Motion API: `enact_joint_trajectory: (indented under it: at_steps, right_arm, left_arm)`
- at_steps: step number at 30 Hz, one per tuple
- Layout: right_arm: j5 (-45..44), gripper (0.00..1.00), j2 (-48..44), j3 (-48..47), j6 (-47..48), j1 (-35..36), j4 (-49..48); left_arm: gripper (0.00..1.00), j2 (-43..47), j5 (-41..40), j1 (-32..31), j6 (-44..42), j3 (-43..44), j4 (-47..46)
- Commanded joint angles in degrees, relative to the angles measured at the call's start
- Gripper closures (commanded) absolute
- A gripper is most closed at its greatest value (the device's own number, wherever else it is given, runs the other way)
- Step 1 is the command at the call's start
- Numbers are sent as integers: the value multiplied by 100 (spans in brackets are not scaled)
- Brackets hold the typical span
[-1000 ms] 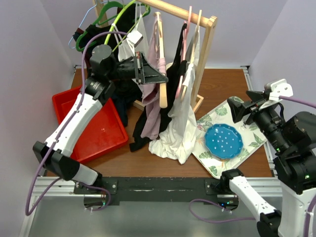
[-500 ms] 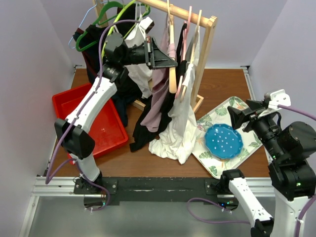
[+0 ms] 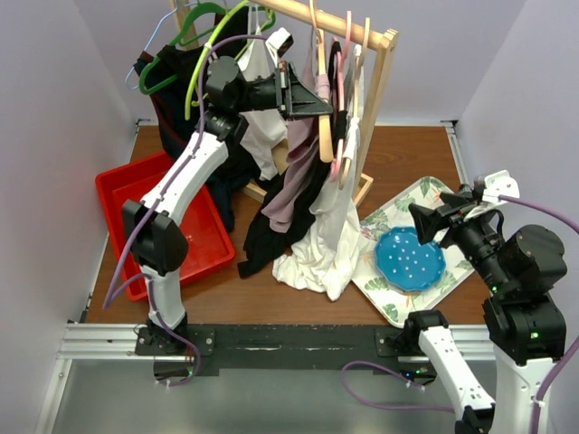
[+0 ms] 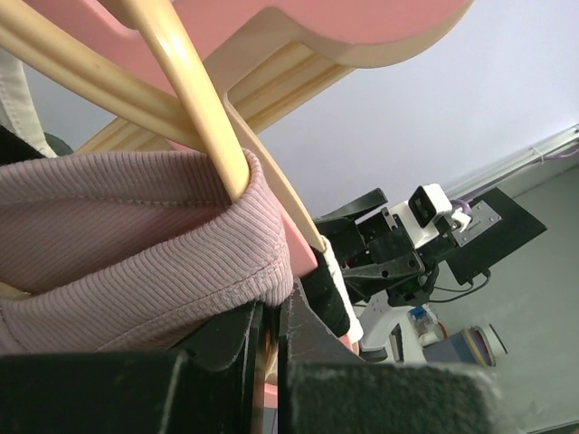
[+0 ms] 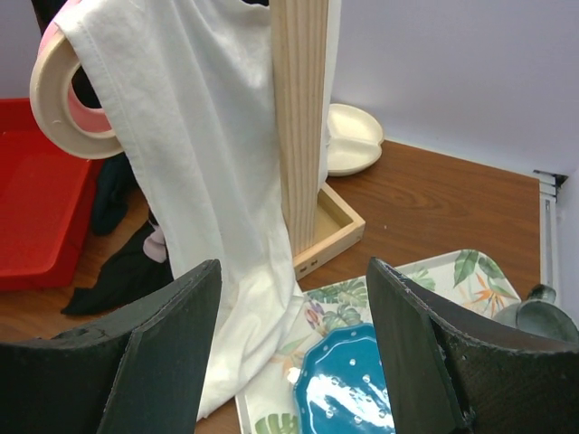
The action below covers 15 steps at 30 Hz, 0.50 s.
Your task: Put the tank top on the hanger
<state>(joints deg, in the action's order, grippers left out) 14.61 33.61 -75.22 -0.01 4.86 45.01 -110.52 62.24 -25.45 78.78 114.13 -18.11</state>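
The hanger (image 3: 325,140), pale wood, hangs at the clothes rack with the dusty-mauve tank top (image 3: 291,194) draped over it and trailing down to the table. My left gripper (image 3: 317,101) is raised to the rack and shut on the hanger. In the left wrist view the ribbed mauve tank top (image 4: 136,244) lies over the hanger's arm (image 4: 194,99), just above my closed left gripper (image 4: 271,334). My right gripper (image 3: 425,220) hovers open and empty above the leaf-print tray; the right wrist view shows this gripper (image 5: 294,353) facing the rack's post.
The wooden rack rail (image 3: 335,23) carries green, lime and pink hangers, black garments and a white tank top (image 5: 208,163). A red bin (image 3: 194,244) sits at left. A blue plate (image 3: 409,258) rests on the tray (image 3: 470,262). A cream divided plate (image 5: 353,136) lies behind the post (image 5: 298,117).
My left arm has moved the hanger with the tank top rightward and back, close to the rack rail. The right arm has shifted a little to the left.
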Motion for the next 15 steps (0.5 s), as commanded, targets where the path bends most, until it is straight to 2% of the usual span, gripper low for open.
enact_joint_trajectory:
  at_steps: [1, 3, 7, 12, 13, 15]
  right_arm:
    - [121, 31, -73, 34, -122, -38, -221]
    - [138, 31, -82, 51, -131, -56, -230]
    - [173, 31, -100, 51, -139, -91, -221]
    - [218, 31, -82, 16, -157, -170, -212]
    - [226, 31, -73, 8, -148, -187, -212]
    - [209, 30, -56, -45, -131, -257, -177]
  left_arm:
    - [100, 197, -63, 58, 6, 5, -431]
    - [100, 364, -63, 84, -135, -162, -247]
    - [81, 768, -132, 189, -582, -514, 166]
    - [66, 1199, -194, 330, -803, -830, 431]
    - [59, 1252, -203, 383, -864, -865, 448]
    - [52, 1462, -264, 436, -1031, -953, 632]
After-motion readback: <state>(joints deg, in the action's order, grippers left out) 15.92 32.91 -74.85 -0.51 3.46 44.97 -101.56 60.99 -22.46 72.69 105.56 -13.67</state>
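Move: The hook of the hanger with the mauve tank top is already over the rail. That spot on the rail is about 12 cm ahead of the left gripper, 1 cm left and 10 cm above. The pink hanger hangs roughly 10 cm ahead and 4 cm right, 5 cm up; the white tank top is some 5 cm ahead, 12 cm left and 8 cm lower. From the right hand the rail spot is about 28 cm ahead, 20 cm left and 16 cm up. Let go of the tank top's hanger: open the left fingers from nearly shut on its near wooden arm to almost half wide, easing down about 1 cm as they start to part. Then draw the gripper left about 3 cm and slightly back, away from the pink hanger, coming back up that centimetre. ##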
